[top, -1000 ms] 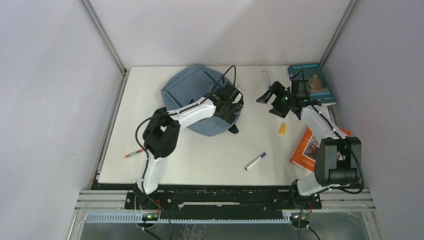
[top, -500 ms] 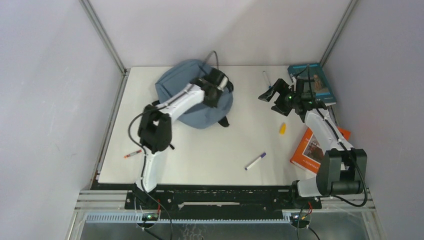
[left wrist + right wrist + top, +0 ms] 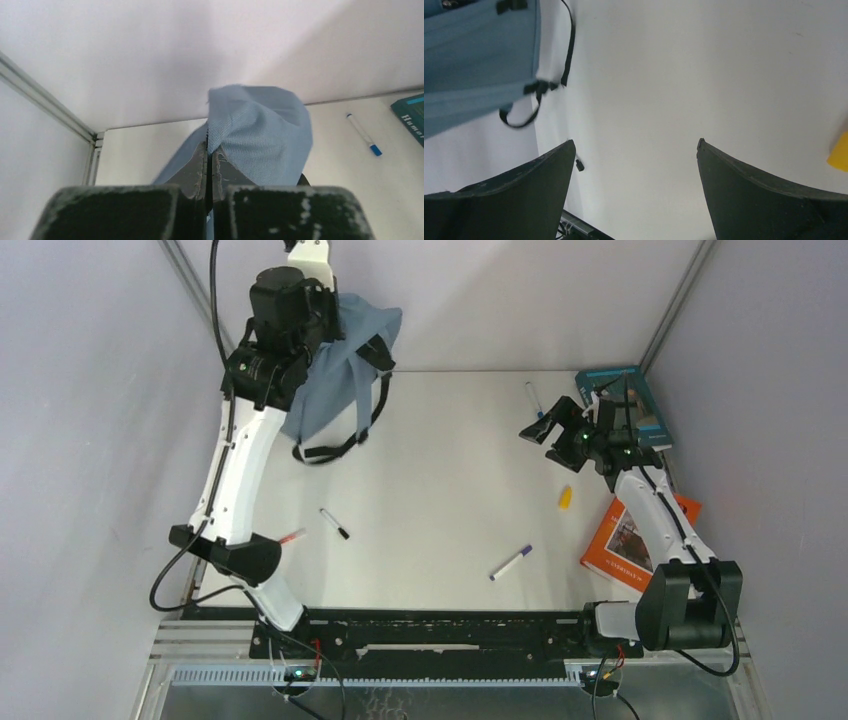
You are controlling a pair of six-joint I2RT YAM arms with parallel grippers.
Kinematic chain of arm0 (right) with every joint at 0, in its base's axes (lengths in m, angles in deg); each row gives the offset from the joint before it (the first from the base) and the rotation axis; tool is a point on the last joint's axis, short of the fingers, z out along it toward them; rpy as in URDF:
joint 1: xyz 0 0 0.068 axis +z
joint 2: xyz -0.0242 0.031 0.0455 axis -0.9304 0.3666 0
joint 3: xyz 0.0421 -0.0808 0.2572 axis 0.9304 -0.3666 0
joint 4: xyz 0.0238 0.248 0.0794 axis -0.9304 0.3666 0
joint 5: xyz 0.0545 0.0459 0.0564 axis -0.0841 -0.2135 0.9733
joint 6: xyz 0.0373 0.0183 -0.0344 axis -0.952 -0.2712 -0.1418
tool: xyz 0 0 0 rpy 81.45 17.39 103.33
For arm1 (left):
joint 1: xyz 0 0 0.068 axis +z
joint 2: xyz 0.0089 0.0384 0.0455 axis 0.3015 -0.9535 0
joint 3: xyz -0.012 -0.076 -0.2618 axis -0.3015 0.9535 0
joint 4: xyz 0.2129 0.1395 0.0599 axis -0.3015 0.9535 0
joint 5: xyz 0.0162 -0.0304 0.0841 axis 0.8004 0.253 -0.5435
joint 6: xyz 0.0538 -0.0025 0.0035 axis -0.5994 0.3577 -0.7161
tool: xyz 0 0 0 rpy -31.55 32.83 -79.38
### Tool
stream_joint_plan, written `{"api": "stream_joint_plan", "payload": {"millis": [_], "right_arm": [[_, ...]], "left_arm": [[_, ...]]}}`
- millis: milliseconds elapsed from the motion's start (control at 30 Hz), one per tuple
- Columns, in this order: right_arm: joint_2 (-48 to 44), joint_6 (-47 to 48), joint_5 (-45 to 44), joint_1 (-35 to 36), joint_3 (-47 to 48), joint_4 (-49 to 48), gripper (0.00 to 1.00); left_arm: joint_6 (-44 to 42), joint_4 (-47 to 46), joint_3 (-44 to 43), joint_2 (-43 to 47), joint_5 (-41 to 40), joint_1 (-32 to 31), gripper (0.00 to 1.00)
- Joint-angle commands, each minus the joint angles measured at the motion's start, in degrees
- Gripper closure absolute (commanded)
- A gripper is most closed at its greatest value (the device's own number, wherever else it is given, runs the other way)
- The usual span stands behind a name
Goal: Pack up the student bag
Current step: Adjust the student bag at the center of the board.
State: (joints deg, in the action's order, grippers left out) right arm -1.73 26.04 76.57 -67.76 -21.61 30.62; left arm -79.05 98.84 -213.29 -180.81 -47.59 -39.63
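Observation:
The student bag [image 3: 340, 365], soft grey-blue fabric with black straps [image 3: 352, 430], hangs in the air at the back left, clear of the table. My left gripper [image 3: 209, 150] is shut on a fold of its fabric [image 3: 260, 132]; in the top view the raised wrist hides the fingers. Over the back right of the table, my right gripper [image 3: 535, 430] stands open with nothing between its fingers [image 3: 635, 142]. It looks across the table at the hanging bag [image 3: 474, 60].
A teal book [image 3: 635, 405] lies at the back right, with a blue-capped pen [image 3: 534, 398] beside it. An orange book [image 3: 625, 540] lies at the right edge. A small yellow piece [image 3: 566, 497], a purple marker [image 3: 511, 562], a black marker [image 3: 334, 523] and a red pen [image 3: 292, 537] lie on the table.
My left gripper shut on the bag and lifted it off the table, up and to the back left. A black marker now lies where none showed. The right gripper has barely moved.

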Motion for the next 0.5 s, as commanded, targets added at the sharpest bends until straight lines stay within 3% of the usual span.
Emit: {"api": "stream_joint_plan", "payload": {"millis": [0, 233, 467], "right_arm": [[-2.97, 0.78, -0.58, -0.29, -1.28, -0.17, 0.01], [-3.22, 0.34, -1.02, -0.29, -3.38, -1.01, 0.01], [-4.27, 1.05, -1.65, -0.29, -3.65, 0.01, 0.01]], "left_arm": [[0.27, -3.08, 3.03, -2.38, 3.58, -0.88, 1.00], [11.84, -20.18, 32.11, -0.35, 12.81, -6.92, 1.00], [7.03, -21.08, 34.23, -7.77, 20.35, -12.54, 1.00]]}}
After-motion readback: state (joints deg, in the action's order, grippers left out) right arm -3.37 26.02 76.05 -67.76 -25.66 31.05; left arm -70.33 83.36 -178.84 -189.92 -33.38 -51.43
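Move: My left hand, high up, already pinches the bag's edge, with the bag's middle hanging about 20 cm below and 5 cm back. The board's centre lies some 18 cm to this hand's right, 9 cm back and 47 cm down. The black marker is about 7 cm left, 21 cm back and the same 47 cm down. From my right hand the board's centre is level ahead, 21 cm left and 20 cm below. I swing the left hand down nearly 30 cm and about 16 cm to my right, towards the board's centre, slowly at first and then fast, keeping the bag pinched. The fingers tip downward some 30 degrees and turn clockwise as the hand sinks; my open right hand just eases down and back a couple of centimetres, holding nothing. ##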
